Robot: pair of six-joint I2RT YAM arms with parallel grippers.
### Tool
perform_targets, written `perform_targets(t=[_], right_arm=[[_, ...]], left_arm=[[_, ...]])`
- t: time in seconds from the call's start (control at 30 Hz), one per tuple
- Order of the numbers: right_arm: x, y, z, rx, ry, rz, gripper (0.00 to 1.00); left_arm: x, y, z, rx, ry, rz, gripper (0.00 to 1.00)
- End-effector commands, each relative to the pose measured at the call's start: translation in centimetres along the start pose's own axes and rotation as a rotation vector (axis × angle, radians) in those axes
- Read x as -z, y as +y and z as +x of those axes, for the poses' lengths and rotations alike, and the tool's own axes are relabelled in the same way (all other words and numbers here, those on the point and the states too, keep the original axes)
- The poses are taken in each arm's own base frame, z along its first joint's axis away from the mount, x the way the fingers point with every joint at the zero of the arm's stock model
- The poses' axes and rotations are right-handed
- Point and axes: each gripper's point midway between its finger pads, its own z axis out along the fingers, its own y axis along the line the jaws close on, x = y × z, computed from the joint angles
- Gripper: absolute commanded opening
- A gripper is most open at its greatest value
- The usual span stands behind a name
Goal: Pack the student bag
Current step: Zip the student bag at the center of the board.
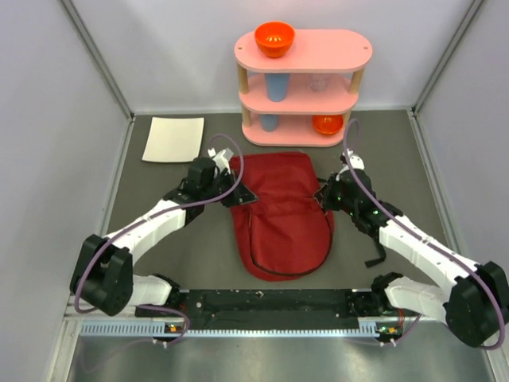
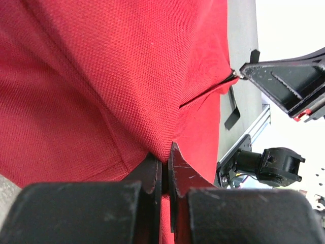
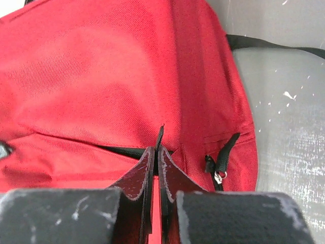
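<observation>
The student bag [image 1: 282,219], dark red with black zipper lines, lies flat in the middle of the table. At its upper left edge my left gripper [image 1: 238,192] is shut; the left wrist view shows its jaws [image 2: 163,155] pinching a fold of the red fabric [image 2: 101,76]. My right gripper [image 1: 324,193] is at the bag's upper right edge. In the right wrist view it [image 3: 156,150] is shut on a thin black zipper pull [image 3: 160,133] above the black zipper line [image 3: 122,150]. A second zipper pull [image 3: 218,175] hangs to its right.
A pink three-tier shelf [image 1: 302,49] stands at the back with orange bowls [image 1: 274,37] and blue cups [image 1: 276,86]. A white sheet [image 1: 173,139] lies at the back left. A black strap [image 1: 375,253] trails off the bag's right side. Grey walls close in both sides.
</observation>
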Motion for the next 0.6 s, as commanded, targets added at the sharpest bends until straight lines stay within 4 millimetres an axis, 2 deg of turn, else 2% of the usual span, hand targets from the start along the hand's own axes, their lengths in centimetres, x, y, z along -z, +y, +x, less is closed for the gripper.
perform_targets(t=[0.0, 0.07, 0.1, 0.13, 0.17, 0.2, 0.23, 0.27, 0.3, 0.33, 0.43, 0.47, 0.57], right_arm=[[0.8, -0.2, 0.7, -0.017, 0.013, -0.015, 0.0], [1.1, -0.6, 1.1, -0.019, 0.03, 0.006, 0.07], [1.3, -0.5, 0.9, -0.022, 0.027, 0.006, 0.11], [1.6, -0.4, 0.7, -0.016, 0.022, 0.005, 0.2], [1.9, -0.7, 0.7, -0.014, 0.023, 0.014, 0.28], [2.1, -1.2, 0.4, -0.017, 0.009, 0.039, 0.42], [2.3, -1.5, 0.1, -0.021, -0.002, 0.053, 0.63], [2.8, -1.5, -0.5, -0.025, -0.023, 0.054, 0.7], [3.0, -2.1, -0.7, -0.027, -0.028, 0.085, 0.74], [3.3, -2.6, -1.2, -0.035, -0.043, 0.105, 0.79], [3.8, -3.5, -2.1, -0.054, -0.057, 0.142, 0.84], [3.9, -4.0, -2.5, -0.071, -0.063, 0.153, 0.84], [3.6, -3.7, -2.2, -0.123, -0.024, 0.111, 0.84]], left_arm=[[-0.2, -2.8, -3.3, -0.107, -0.054, 0.082, 0.0], [-0.2, -1.3, -3.3, -0.117, -0.062, 0.004, 0.0], [0.3, -0.2, -2.4, -0.1, -0.032, -0.056, 0.0], [0.5, 0.7, -2.1, -0.099, -0.03, -0.095, 0.04], [0.8, 1.8, -2.0, -0.11, -0.04, -0.144, 0.12], [1.5, 1.9, -1.9, -0.118, -0.05, -0.16, 0.2], [1.8, 3.1, -0.6, -0.108, -0.026, -0.194, 0.38], [2.2, 3.4, -0.3, -0.114, -0.029, -0.207, 0.45], [3.0, 3.5, -0.5, -0.122, -0.061, -0.223, 0.52], [3.4, 4.4, 0.4, -0.116, -0.054, -0.245, 0.59], [4.9, 5.2, 0.6, -0.12, -0.109, -0.29, 0.68], [5.4, 4.9, 0.3, -0.127, -0.136, -0.286, 0.7], [6.2, 4.8, -0.2, -0.141, -0.177, -0.295, 0.77]])
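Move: The right hand still pinches the front pocket's black pull tab. The bag's main zipper pulls lie about 4 cm to its right, 2 cm back and 4 cm below, and the black strap leaves the bag some 7 cm ahead, 2 cm right and 6 cm lower. The left hand still pinches the fabric at the pocket's left corner, with the main zipper's left run beginning roughly 5 cm back, 1 cm left and 5 cm down. Spreading apart, both hands let go of the student bag: the right draws back about 2 cm while opening wide off the black tab, then swings some 5 cm right towards the main zipper pulls, turning slightly clockwise. The left nudges forward, sinks a little as its fingers open, and backs away about 6 cm left and slightly back, its left side rolling up. ##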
